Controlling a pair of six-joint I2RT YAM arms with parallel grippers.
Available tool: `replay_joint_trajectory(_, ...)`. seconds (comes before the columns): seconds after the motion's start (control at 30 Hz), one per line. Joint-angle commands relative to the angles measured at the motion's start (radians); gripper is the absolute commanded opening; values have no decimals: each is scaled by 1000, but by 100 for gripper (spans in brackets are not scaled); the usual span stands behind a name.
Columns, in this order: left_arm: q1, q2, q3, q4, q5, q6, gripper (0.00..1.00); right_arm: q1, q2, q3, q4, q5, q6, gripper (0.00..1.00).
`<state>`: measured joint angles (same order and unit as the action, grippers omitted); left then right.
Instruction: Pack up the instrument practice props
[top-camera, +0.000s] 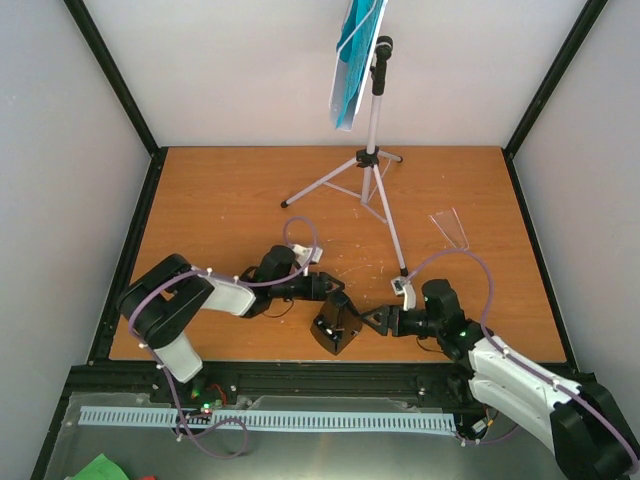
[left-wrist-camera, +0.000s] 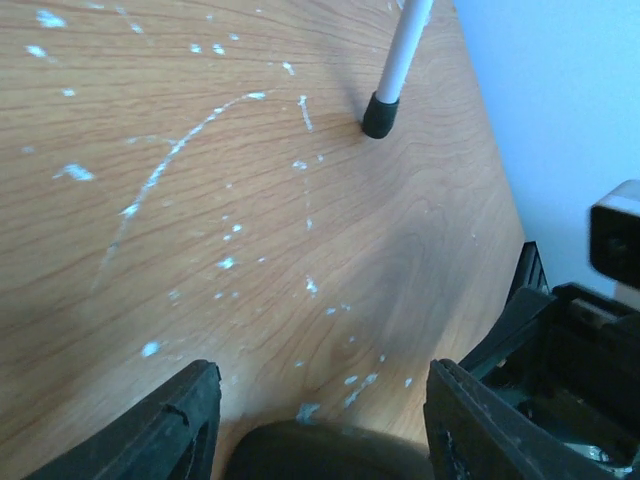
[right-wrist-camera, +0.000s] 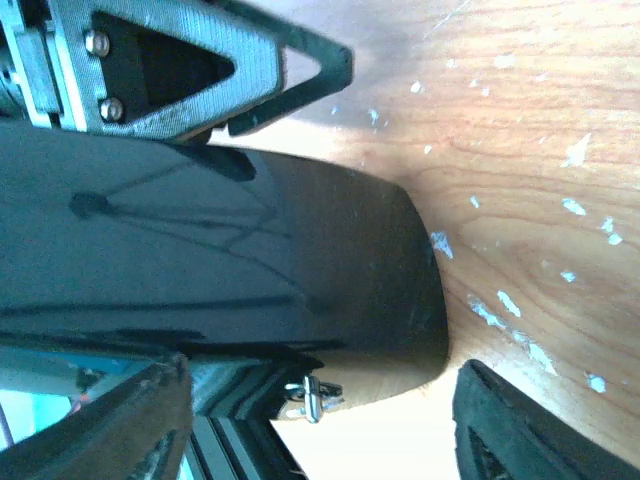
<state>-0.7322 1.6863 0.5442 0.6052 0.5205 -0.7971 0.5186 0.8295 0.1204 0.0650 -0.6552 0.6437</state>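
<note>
The small black pyramid metronome (top-camera: 335, 327) stands near the table's front edge, between my two grippers. My left gripper (top-camera: 338, 291) is open just behind it; in the left wrist view (left-wrist-camera: 322, 385) the metronome's dark top (left-wrist-camera: 320, 455) sits low between the jaws, untouched. My right gripper (top-camera: 376, 320) is open at its right side; its wrist view (right-wrist-camera: 320, 375) shows the glossy black metronome (right-wrist-camera: 200, 250) just ahead of the spread fingers. The grey tripod music stand (top-camera: 372, 160) stands at the back, with cyan sheet-music pages (top-camera: 352, 60) on its tray.
One tripod leg ends in a black foot (left-wrist-camera: 380, 115) close to my right wrist (top-camera: 404, 272). A clear plastic piece (top-camera: 450, 228) lies at the right. The left gripper's body (right-wrist-camera: 180, 70) shows behind the metronome. Grey walls enclose the scuffed wooden table (top-camera: 230, 210).
</note>
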Motion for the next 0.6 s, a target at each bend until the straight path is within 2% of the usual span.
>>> replay_joint_trajectory(0.0,60,-88,-57,21,-24,28,60,11,-97,8,-42,89,-1,73)
replay_joint_trajectory(0.07,90,-179,-86,-23,-52,49,66,11,-152,15,-73,116,-11,81)
replay_joint_trajectory(0.13,119,-297,-86,-138,-90,89,75,11,-192,25,-92,125,-32,89)
replay_joint_trajectory(0.27,170,-490,-19,-358,-97,177,98,14,-271,45,-87,95,-73,100)
replay_joint_trajectory(0.37,236,-586,101,-543,-19,234,100,38,-332,85,-85,118,-136,100)
replay_joint_trajectory(0.47,299,-620,297,-773,22,340,100,90,-362,138,-76,184,-212,100)
replay_joint_trajectory(0.57,368,-642,507,-978,-141,412,99,166,-348,193,-56,277,-282,100)
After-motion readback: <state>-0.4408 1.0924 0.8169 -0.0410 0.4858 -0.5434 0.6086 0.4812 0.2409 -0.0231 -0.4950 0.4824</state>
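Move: Just behind the left hand, the black bag's middle lies about 9 cm back, level with it sideways and some 4 cm lower; from the right hand the same bag is roughly 8 cm to the left, 1 cm back and 4 cm down. The stand's near foot is on the table 11 cm ahead and 7 cm right of the right hand; the clear item lies some 21 cm ahead and 19 cm right of that hand, both about 6 cm lower. Backing out from the black bag, both empty hands spread to full opening. The left first slips left, then climbs fast, some 20 cm up, 10 cm left and 6 cm forward, its forward side rolling up and the hand swinging a little counter-clockwise. The right rises about 11 cm almost straight up beside the bag, rolling some 30 degrees with its forward side up. ##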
